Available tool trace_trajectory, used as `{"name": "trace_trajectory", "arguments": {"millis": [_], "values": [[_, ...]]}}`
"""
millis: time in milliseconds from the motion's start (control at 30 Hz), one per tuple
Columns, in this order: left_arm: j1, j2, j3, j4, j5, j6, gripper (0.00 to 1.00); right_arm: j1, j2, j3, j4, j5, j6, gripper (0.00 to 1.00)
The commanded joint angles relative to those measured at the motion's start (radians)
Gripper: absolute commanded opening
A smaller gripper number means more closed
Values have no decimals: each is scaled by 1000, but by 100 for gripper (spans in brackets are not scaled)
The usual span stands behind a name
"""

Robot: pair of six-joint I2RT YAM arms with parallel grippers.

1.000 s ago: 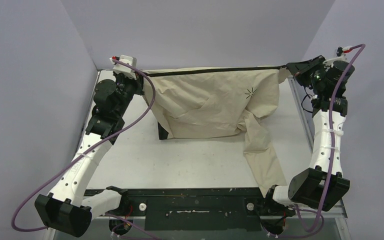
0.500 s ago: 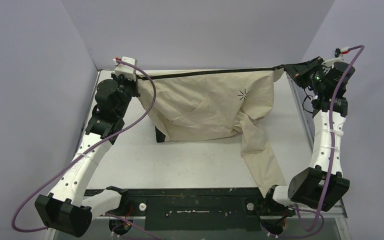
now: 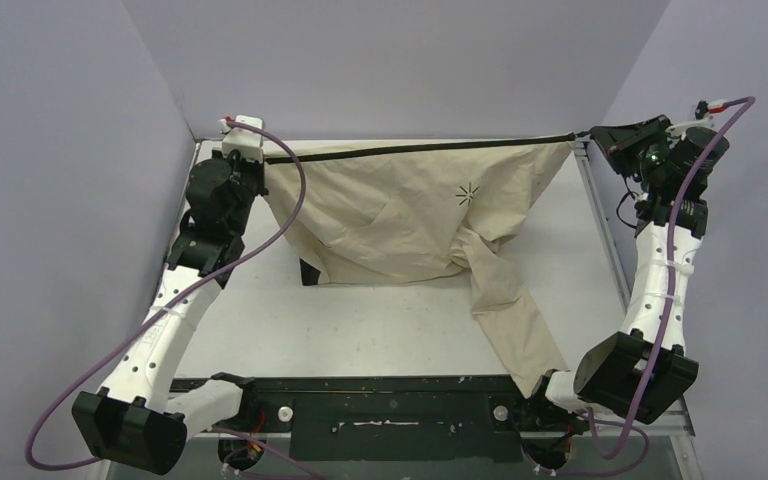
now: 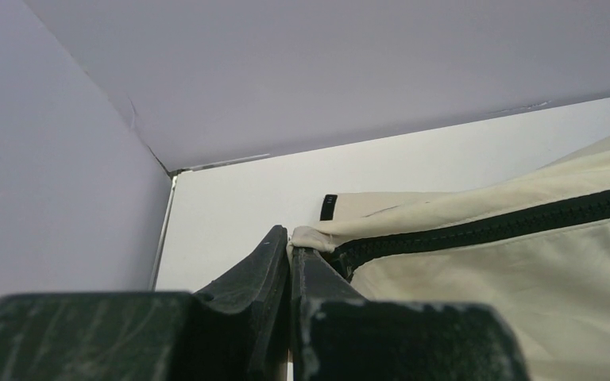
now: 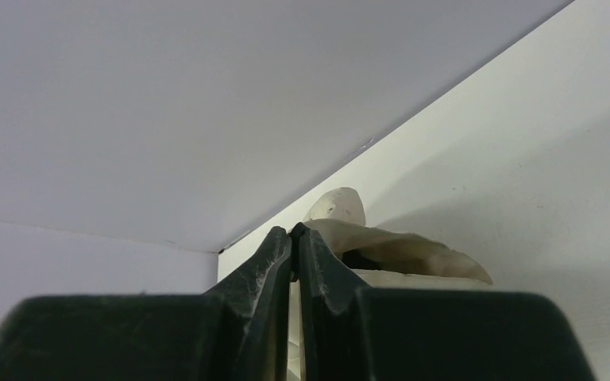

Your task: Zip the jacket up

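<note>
The beige jacket hangs spread at the back of the table, held up by its top edge. Its dark zipper runs taut along that edge from one gripper to the other. My left gripper is shut on the jacket's left end; in the left wrist view the jaws pinch a beige fabric corner beside the zipper. My right gripper is shut on the right end, where folded fabric bunches by its tips. A black starburst logo faces up. One sleeve trails toward the near edge.
The white table is walled by lavender panels at the back and both sides. A dark patch shows at the jacket's lower left corner. A black tab lies behind the left jaws. A black base rail runs along the near edge.
The two grippers have moved apart, the left one leftward and the right one rightward. The zipper edge has pulled straighter and longer, and the jacket's body has shifted left.
</note>
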Motion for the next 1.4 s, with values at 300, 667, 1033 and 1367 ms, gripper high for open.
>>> {"name": "trace_trajectory", "arguments": {"millis": [300,667,1033,1367], "values": [[47,88,15,-37,124,-73,63,-69,49,-77,266,-23,64,16],[92,163,81,-256,24,-399,97,-54,-9,-172,65,-5,-61,66],[131,196,116,-685,113,-489,97,121,-33,-127,-155,0,-297,74],[119,-10,73,-708,190,-490,97,408,-44,-60,-389,126,-673,92]]}}
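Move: The jacket's zip is stretched between the hands: its hem end is about 2 cm to the right of the left hand, its collar end some 3 cm to the left of the right hand, both level with the fingers. From the left hand, the dark hem corner hangs about 6 cm right, 5 cm back and 33 cm below. From the right hand, the sunburst emblem lies some 22 cm left, 6 cm back and 13 cm down; the near sleeve about 11 cm left, 14 cm back and 38 cm down. The zip's two ends, still pinched and held taut, are let go almost together as both grippers open wide. The left hand eases slightly forward, then sinks about 15 cm and draws back, tipping some 40 degrees down. The right sinks about 11 cm, first edging right, then swinging left over the collar end and turning counter-clockwise. ##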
